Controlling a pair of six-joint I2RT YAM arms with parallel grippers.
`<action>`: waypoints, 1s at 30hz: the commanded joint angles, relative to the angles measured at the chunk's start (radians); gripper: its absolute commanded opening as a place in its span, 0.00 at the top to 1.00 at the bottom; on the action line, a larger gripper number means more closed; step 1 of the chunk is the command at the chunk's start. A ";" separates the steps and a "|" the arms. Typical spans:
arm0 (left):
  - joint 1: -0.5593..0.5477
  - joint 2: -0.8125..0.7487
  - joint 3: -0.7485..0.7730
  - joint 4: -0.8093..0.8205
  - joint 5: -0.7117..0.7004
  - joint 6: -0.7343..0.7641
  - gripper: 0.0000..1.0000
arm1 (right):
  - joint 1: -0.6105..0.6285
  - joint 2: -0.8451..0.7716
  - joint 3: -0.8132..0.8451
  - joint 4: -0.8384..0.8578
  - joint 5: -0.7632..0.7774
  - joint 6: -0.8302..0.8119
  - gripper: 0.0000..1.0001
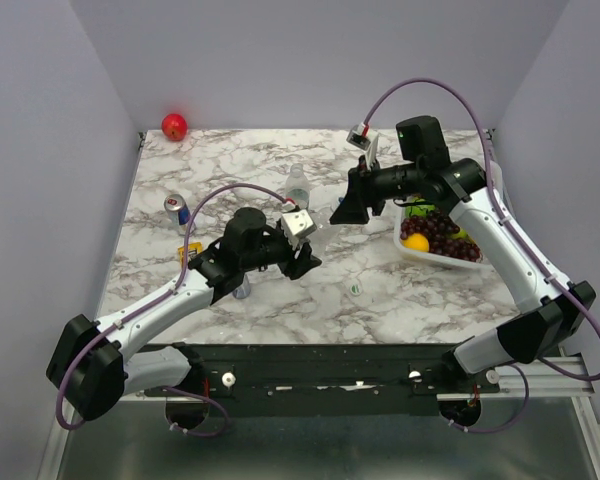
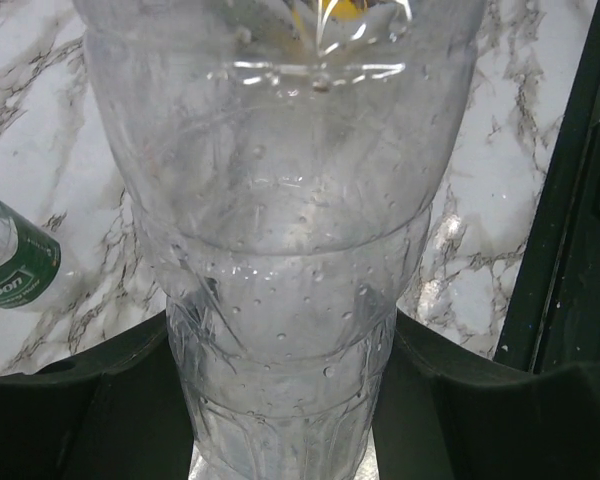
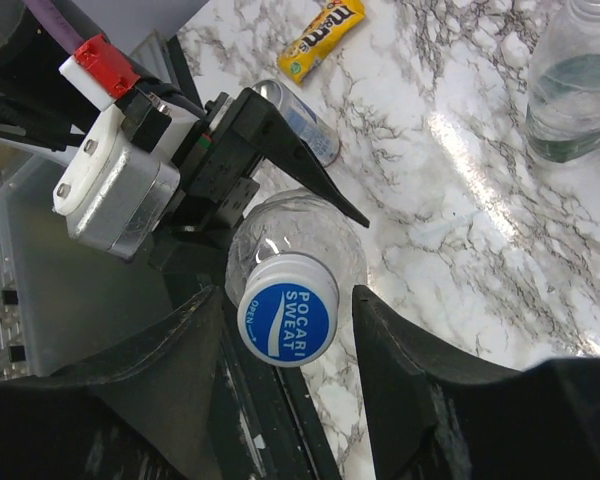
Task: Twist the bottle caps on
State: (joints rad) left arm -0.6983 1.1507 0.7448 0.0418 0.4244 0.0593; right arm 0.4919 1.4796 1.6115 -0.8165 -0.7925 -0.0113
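Note:
The plain clear bottle (image 2: 290, 250) is held off the table, and my left gripper (image 2: 280, 385) is shut on its lower body. A white and blue cap (image 3: 288, 315) sits on that bottle's neck. My right gripper (image 3: 286, 298) is open around the cap, with a gap showing on each side. In the top view the two grippers, left (image 1: 302, 252) and right (image 1: 346, 210), meet over the table's middle. The bottle with the green label (image 1: 297, 186) stands upright behind them, capless. The white cap with a green mark (image 1: 356, 287) lies alone on the marble.
A tray (image 1: 416, 256) with grapes and an orange sits at the right, under the right arm. A silver-blue can (image 1: 177, 208) and a yellow candy pack (image 1: 188, 250) lie at the left. A red apple (image 1: 174, 126) rests at the back left corner.

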 commanded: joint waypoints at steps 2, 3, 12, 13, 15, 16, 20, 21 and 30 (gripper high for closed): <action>0.003 0.007 -0.013 0.082 0.093 -0.056 1.00 | 0.007 0.025 0.033 0.046 -0.022 0.002 0.36; 0.003 0.006 -0.015 0.086 0.093 -0.056 1.00 | 0.007 0.030 0.037 0.046 -0.024 0.001 0.36; 0.003 0.009 -0.022 0.099 0.109 -0.055 1.00 | 0.007 -0.010 -0.042 0.177 0.090 0.096 0.50; 0.003 0.010 -0.027 0.104 0.116 -0.055 1.00 | 0.007 -0.007 -0.042 0.175 0.101 0.090 0.48; 0.003 0.014 -0.027 0.115 0.119 -0.055 1.00 | 0.007 -0.001 -0.041 0.174 0.111 0.085 0.47; 0.003 0.015 -0.027 0.116 0.122 -0.055 1.00 | 0.007 0.002 -0.041 0.175 0.108 0.082 0.46; 0.003 0.020 -0.025 0.119 0.125 -0.056 1.00 | 0.007 0.007 -0.038 0.188 0.079 0.074 0.54; 0.003 0.020 -0.024 0.121 0.123 -0.056 1.00 | 0.007 0.010 -0.036 0.186 0.078 0.074 0.58; -0.071 0.064 0.024 0.167 -0.218 -0.185 1.00 | 0.007 0.060 0.053 0.151 0.344 0.165 0.86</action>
State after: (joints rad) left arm -0.6991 1.1896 0.7242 0.1341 0.4522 -0.0574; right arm 0.4988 1.4933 1.5955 -0.6758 -0.6815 0.0948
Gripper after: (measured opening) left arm 0.644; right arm 0.415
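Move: The blue cap already sits on the clear bottle held in the left hand. It lies between the right hand's open fingers, level in height and hardly 1 cm ahead; from the left hand it is about 4 cm ahead, 7 cm to the right and 11 cm up. From the right hand, the standing bottle is some 14 cm ahead, 10 cm left and 20 cm below; the green-white cap lies about 6 cm back, 5 cm right and 28 cm below. The right hand's open fingers regrip the blue cap, pinching its rim from both sides: they narrow, ease a little, then close again. Meanwhile that hand shifts about 3 cm forward and turns some 5 degrees clockwise. The left hand keeps its hold on the bottle, tilting slightly and drifting a centimetre to the right. ##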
